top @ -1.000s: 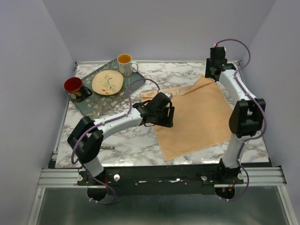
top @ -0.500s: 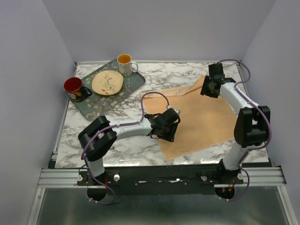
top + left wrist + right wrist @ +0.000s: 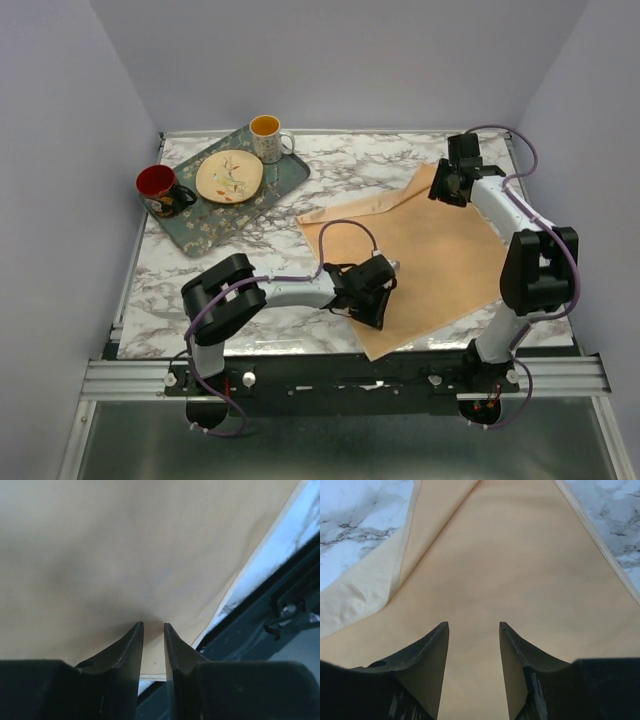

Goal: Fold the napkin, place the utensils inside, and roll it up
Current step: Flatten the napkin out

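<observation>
The peach-tan napkin (image 3: 440,260) lies spread on the marble table, one corner pointing at the front edge. My left gripper (image 3: 378,312) rests low on that near corner. In the left wrist view its jaws (image 3: 153,625) stand only a narrow gap apart, with flat cloth (image 3: 125,545) showing between them and faint creases at the tips. My right gripper (image 3: 447,188) sits over the far corner. It is open, and the jaws (image 3: 474,624) are wide with smooth napkin (image 3: 520,555) beneath. A paler turned-over strip (image 3: 365,595) runs along the napkin's far-left edge. The utensils are out of view.
A patterned tray (image 3: 285,185) at the back left carries a floral plate (image 3: 230,176), a red mug (image 3: 160,186) and a white mug with an orange inside (image 3: 266,137). The black front rail (image 3: 280,605) runs just past the napkin's near corner.
My left gripper slid from the napkin's left edge down to its near corner while its jaws narrowed. My right gripper came down lower above the far corner. The napkin's near corner shifted toward the front edge.
</observation>
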Controlling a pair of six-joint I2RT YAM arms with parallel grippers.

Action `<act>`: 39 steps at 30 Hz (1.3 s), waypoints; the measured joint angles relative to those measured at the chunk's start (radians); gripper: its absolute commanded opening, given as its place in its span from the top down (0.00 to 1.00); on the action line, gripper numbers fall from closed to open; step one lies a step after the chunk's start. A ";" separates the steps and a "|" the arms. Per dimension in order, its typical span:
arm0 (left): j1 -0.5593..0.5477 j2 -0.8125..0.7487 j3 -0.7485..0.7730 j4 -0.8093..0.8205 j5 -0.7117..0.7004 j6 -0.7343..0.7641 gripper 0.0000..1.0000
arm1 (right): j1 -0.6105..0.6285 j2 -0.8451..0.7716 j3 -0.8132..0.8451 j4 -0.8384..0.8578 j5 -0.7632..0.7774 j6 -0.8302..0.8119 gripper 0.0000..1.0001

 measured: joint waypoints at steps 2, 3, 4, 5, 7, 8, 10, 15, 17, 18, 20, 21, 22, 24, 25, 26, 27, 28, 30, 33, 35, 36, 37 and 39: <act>-0.021 0.006 0.000 0.013 0.037 -0.010 0.70 | -0.001 0.028 0.027 0.008 -0.019 0.005 0.50; -0.040 0.013 0.000 0.024 0.064 -0.017 0.69 | -0.001 0.045 0.041 0.011 -0.032 0.006 0.51; -0.063 0.021 0.006 0.029 0.084 -0.020 0.68 | -0.001 0.059 0.050 0.014 -0.042 0.008 0.57; -0.088 0.032 0.021 0.024 0.095 -0.014 0.64 | -0.001 0.077 0.061 0.015 -0.061 0.010 0.60; -0.144 0.054 0.069 -0.012 0.086 0.003 0.51 | -0.001 0.118 0.079 0.024 -0.100 0.011 0.61; -0.163 0.051 0.084 -0.028 0.078 0.015 0.47 | -0.001 0.132 0.079 0.030 -0.122 0.013 0.61; -0.172 0.024 0.100 -0.069 0.043 0.037 0.42 | -0.001 0.151 0.073 0.039 -0.159 0.015 0.62; -0.027 -0.094 0.185 -0.146 -0.033 0.096 0.49 | 0.010 0.153 0.006 0.082 -0.227 0.029 0.73; 0.062 -0.118 0.227 -0.140 -0.056 0.110 0.52 | 0.021 0.153 -0.044 0.097 -0.246 0.039 0.74; 0.098 -0.121 0.241 -0.137 -0.069 0.116 0.53 | 0.026 0.153 -0.056 0.103 -0.254 0.042 0.75; 0.191 -0.111 0.257 -0.130 -0.089 0.124 0.54 | 0.036 0.158 -0.065 0.122 -0.264 0.051 0.79; 0.236 -0.098 0.260 -0.127 -0.094 0.127 0.53 | 0.040 0.160 -0.065 0.128 -0.267 0.054 0.80; 0.272 -0.085 0.260 -0.126 -0.102 0.129 0.53 | 0.045 0.166 -0.064 0.139 -0.270 0.057 0.80; 0.332 -0.057 0.258 -0.127 -0.117 0.131 0.52 | 0.054 0.181 -0.061 0.157 -0.272 0.063 0.80; 0.356 -0.045 0.257 -0.129 -0.120 0.132 0.51 | 0.055 0.188 -0.058 0.163 -0.273 0.066 0.80; 0.373 -0.037 0.257 -0.131 -0.121 0.132 0.51 | 0.059 0.202 -0.047 0.163 -0.280 0.070 0.80; 0.380 -0.036 0.257 -0.132 -0.122 0.132 0.50 | 0.059 0.214 -0.035 0.166 -0.285 0.074 0.80; 0.387 -0.036 0.258 -0.133 -0.121 0.132 0.50 | 0.062 0.230 -0.020 0.168 -0.293 0.079 0.79; 0.393 -0.037 0.261 -0.132 -0.121 0.132 0.49 | 0.067 0.257 0.011 0.171 -0.303 0.092 0.78; 0.410 -0.039 0.262 -0.135 -0.120 0.136 0.45 | 0.079 0.303 0.078 0.168 -0.318 0.109 0.77; 0.422 -0.047 0.262 -0.138 -0.119 0.143 0.41 | 0.085 0.354 0.158 0.174 -0.341 0.128 0.76; 0.436 -0.059 0.261 -0.143 -0.119 0.148 0.41 | 0.087 0.376 0.193 0.175 -0.350 0.137 0.75; 0.446 -0.068 0.261 -0.146 -0.119 0.150 0.41 | 0.088 0.418 0.258 0.163 -0.359 0.149 0.74; 0.468 -0.092 0.260 -0.151 -0.119 0.156 0.41 | 0.091 0.504 0.400 0.178 -0.372 0.171 0.71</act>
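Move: The left fingertips are already down on the napkin's near end; its near corner lies about 9 cm behind them and its middle some 20 cm ahead and 11 cm to the right, all about 1 cm below. From the right hand, the folded-over far edge lies about 6 cm ahead, 11 cm left and 9 cm below. That edge's left end is level with this hand and roughly 38 cm left; the far corner is 17 cm ahead and 2 cm left. With its fingertips on the cloth, the left hand drags the napkin's near end about 7 cm back and slightly right, then lifts off and swings some 30 cm forward, rising and drifting left towards the folded edge's left end, fingers opening. The right hand sinks about 8 cm while going left towards the far fold, fingers closing partway, then sweeps low forward and left to the cloth's far edge, rising slightly. ##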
